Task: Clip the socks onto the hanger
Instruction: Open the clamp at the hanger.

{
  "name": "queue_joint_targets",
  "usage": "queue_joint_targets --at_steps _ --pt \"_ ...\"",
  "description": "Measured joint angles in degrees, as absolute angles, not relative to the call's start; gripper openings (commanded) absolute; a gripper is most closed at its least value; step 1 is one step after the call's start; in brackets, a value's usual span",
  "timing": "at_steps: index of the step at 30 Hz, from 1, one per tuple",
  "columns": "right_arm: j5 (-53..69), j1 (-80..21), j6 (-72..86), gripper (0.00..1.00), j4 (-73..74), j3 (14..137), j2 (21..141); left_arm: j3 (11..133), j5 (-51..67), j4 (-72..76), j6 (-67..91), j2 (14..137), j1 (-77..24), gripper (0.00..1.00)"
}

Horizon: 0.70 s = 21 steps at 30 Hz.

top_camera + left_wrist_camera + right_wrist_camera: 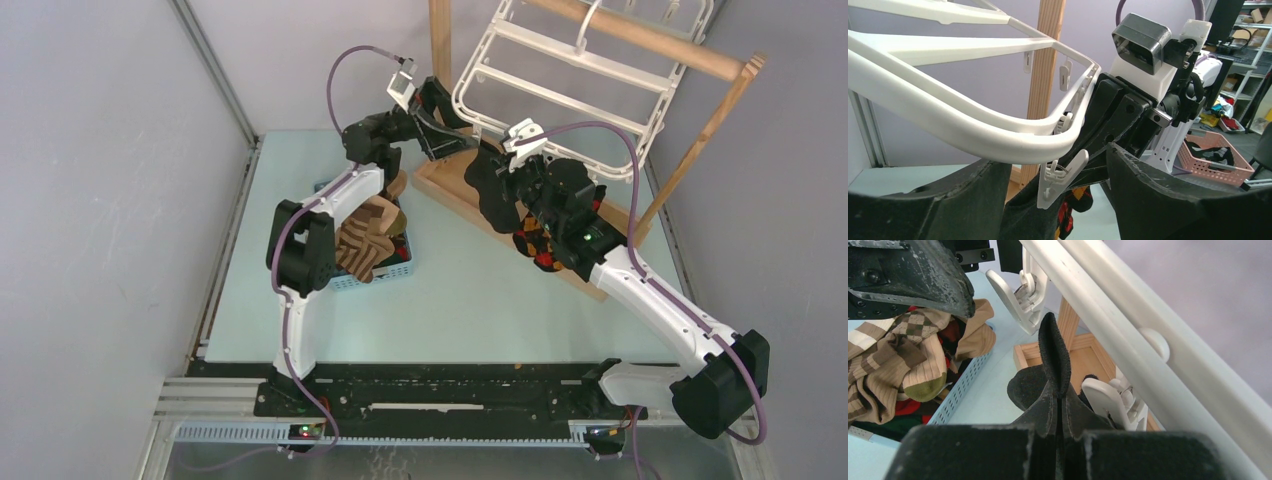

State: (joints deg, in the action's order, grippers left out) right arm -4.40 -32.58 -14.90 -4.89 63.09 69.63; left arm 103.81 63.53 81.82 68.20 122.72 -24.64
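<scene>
The white hanger [560, 95] hangs tilted from the wooden rail. My right gripper [508, 180] is shut on a black sock [535, 245] and holds it up under the hanger's lower left corner. In the right wrist view the shut gripper [1060, 435] pinches the sock [1053, 350], whose top edge reaches a white clip [1020, 300]. My left gripper [1053, 160] is open, one finger on each side of that clip [1060, 177], touching neither side. The sock [1023, 210] hangs right behind the clip's tip. I cannot tell whether the clip bites it.
A blue basket [385, 272] under the left arm holds brown striped socks [365, 240]. The wooden stand's base [450, 185] lies below the hanger, and its rail [650, 40] carries the hanger hook. A second clip [1113, 400] sits beside my right fingers.
</scene>
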Motion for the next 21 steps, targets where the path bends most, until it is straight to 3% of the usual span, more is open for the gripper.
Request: queue_joint_targets --at_steps 4,12,17,21 --pt "-4.4 -32.6 -14.9 0.00 -4.9 63.1 69.6 103.8 63.5 81.8 68.7 122.7 -24.6 0.56" --pt "-4.4 -32.5 -14.9 0.00 -4.9 63.1 69.6 103.8 62.9 81.9 69.1 122.7 -24.6 0.19" --pt "-4.3 -32.3 -14.9 0.00 -4.4 63.1 69.5 103.8 62.2 82.0 69.2 122.7 -24.6 0.11" --pt "-4.1 -32.2 -14.9 0.00 -3.2 63.0 68.9 103.8 62.2 82.0 69.5 122.7 -24.6 0.10"
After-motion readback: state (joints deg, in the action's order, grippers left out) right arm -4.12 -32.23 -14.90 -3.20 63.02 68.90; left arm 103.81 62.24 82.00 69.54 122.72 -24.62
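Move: The clamp at the hanger's corner sits between the left hand's open fingers, about 1 cm right and 1 cm below their midpoint. From that hand, the black sock's pinched top is roughly 2 cm back, 3 cm right and 2 cm lower; the next clamp is about 5 cm back and 8 cm right. From the right hand, which holds the sock, the corner clamp lies some 5 cm ahead, 4 cm left and 3 cm up. Staying in place, the left fingers close and pinch the clamp's handles; the right keeps hold of the black sock. ##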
